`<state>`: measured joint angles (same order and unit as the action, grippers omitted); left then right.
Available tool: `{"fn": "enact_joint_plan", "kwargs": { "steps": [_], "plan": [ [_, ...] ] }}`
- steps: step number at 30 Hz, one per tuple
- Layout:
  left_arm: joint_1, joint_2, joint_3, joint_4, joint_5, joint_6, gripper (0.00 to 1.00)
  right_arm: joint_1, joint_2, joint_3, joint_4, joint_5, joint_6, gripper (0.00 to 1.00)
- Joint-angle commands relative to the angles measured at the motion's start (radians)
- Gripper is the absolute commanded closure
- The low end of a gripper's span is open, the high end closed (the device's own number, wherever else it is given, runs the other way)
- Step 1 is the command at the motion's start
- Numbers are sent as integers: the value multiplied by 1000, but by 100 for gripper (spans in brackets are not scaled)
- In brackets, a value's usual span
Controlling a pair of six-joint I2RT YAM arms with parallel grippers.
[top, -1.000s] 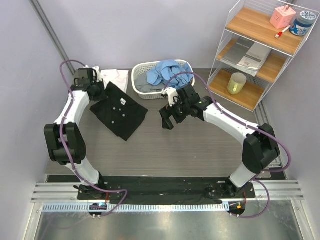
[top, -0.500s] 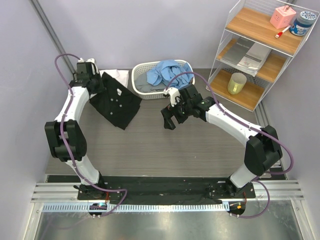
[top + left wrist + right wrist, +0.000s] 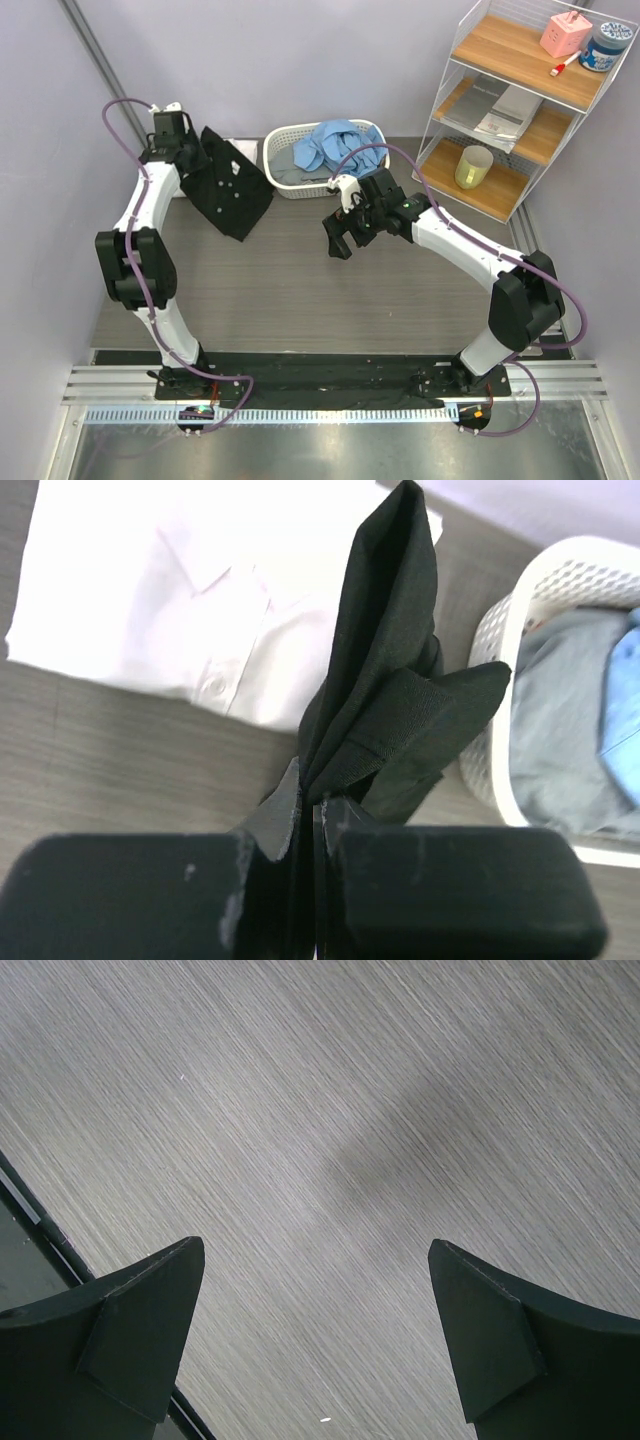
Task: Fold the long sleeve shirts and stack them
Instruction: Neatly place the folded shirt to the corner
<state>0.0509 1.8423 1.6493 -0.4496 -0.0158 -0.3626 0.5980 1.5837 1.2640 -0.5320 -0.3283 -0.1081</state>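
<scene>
A folded black long sleeve shirt (image 3: 232, 185) with small white buttons hangs in the air at the back left. My left gripper (image 3: 195, 150) is shut on its upper edge. In the left wrist view the black shirt (image 3: 385, 680) is pinched in my left gripper (image 3: 312, 802), above a folded white shirt (image 3: 200, 590) lying flat on the table. The white shirt (image 3: 245, 150) peeks out behind the black one. A light blue shirt (image 3: 335, 140) lies crumpled in the basket. My right gripper (image 3: 340, 240) stands open over bare table at the centre, and the right wrist view shows the right gripper (image 3: 315, 1340) with nothing between its fingers.
The white slatted basket (image 3: 275, 135) stands at the back centre, also holding a grey garment (image 3: 290, 175). A wire shelf unit (image 3: 520, 110) at the back right carries a yellow cup (image 3: 474, 166) and small items. The purple wall stands close behind the left arm.
My left gripper has lifted the black shirt off the table and carried it back and left, over the white shirt. The right arm has hardly moved.
</scene>
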Motion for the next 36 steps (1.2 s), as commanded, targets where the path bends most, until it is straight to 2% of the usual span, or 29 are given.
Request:
{"fn": "enact_joint_plan", "kwargs": {
  "steps": [1,12,21,26,36],
  "plan": [
    [3,29,78,94,2,-85,100,-4,-37,-3,9,-17,-13,0],
    [1,133,188,129,50,-275,100,-6,-21,-3,12,-29,-10,0],
    [3,199,286,158,42,-305,100,-7,-10,0,9,-31,-10,0],
    [24,228,296,198,99,-312,100,-7,-10,5,6,-28,-13,0],
    [95,252,242,353,177,-553,100,-9,-11,-2,-2,-20,-28,0]
  ]
}}
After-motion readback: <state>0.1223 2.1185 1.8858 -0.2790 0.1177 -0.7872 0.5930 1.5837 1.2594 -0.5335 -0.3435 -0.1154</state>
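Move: The left hand already pinches a corner of the black shirt some 20 cm above the table. The folded white shirt, the place it is going, lies with its middle about 10 cm ahead of that hand and 2 cm to its left; the basket is roughly 10 cm ahead and 28 cm right, with the blue shirt in it some 12 cm ahead and 31 cm right. From the idle right hand, the white shirt lies about 33 cm ahead and 31 cm left. The left hand, fingers still shut on the black shirt's corner, carries it forward about 9 cm at nearly constant height, from near the white shirt's near edge to above its middle, drifting slightly left and coming back right at the end. On the way the wrist rolls some 20 degrees so that its left side dips, tips its fingers up a little and swings about 10 degrees counter-clockwise. ##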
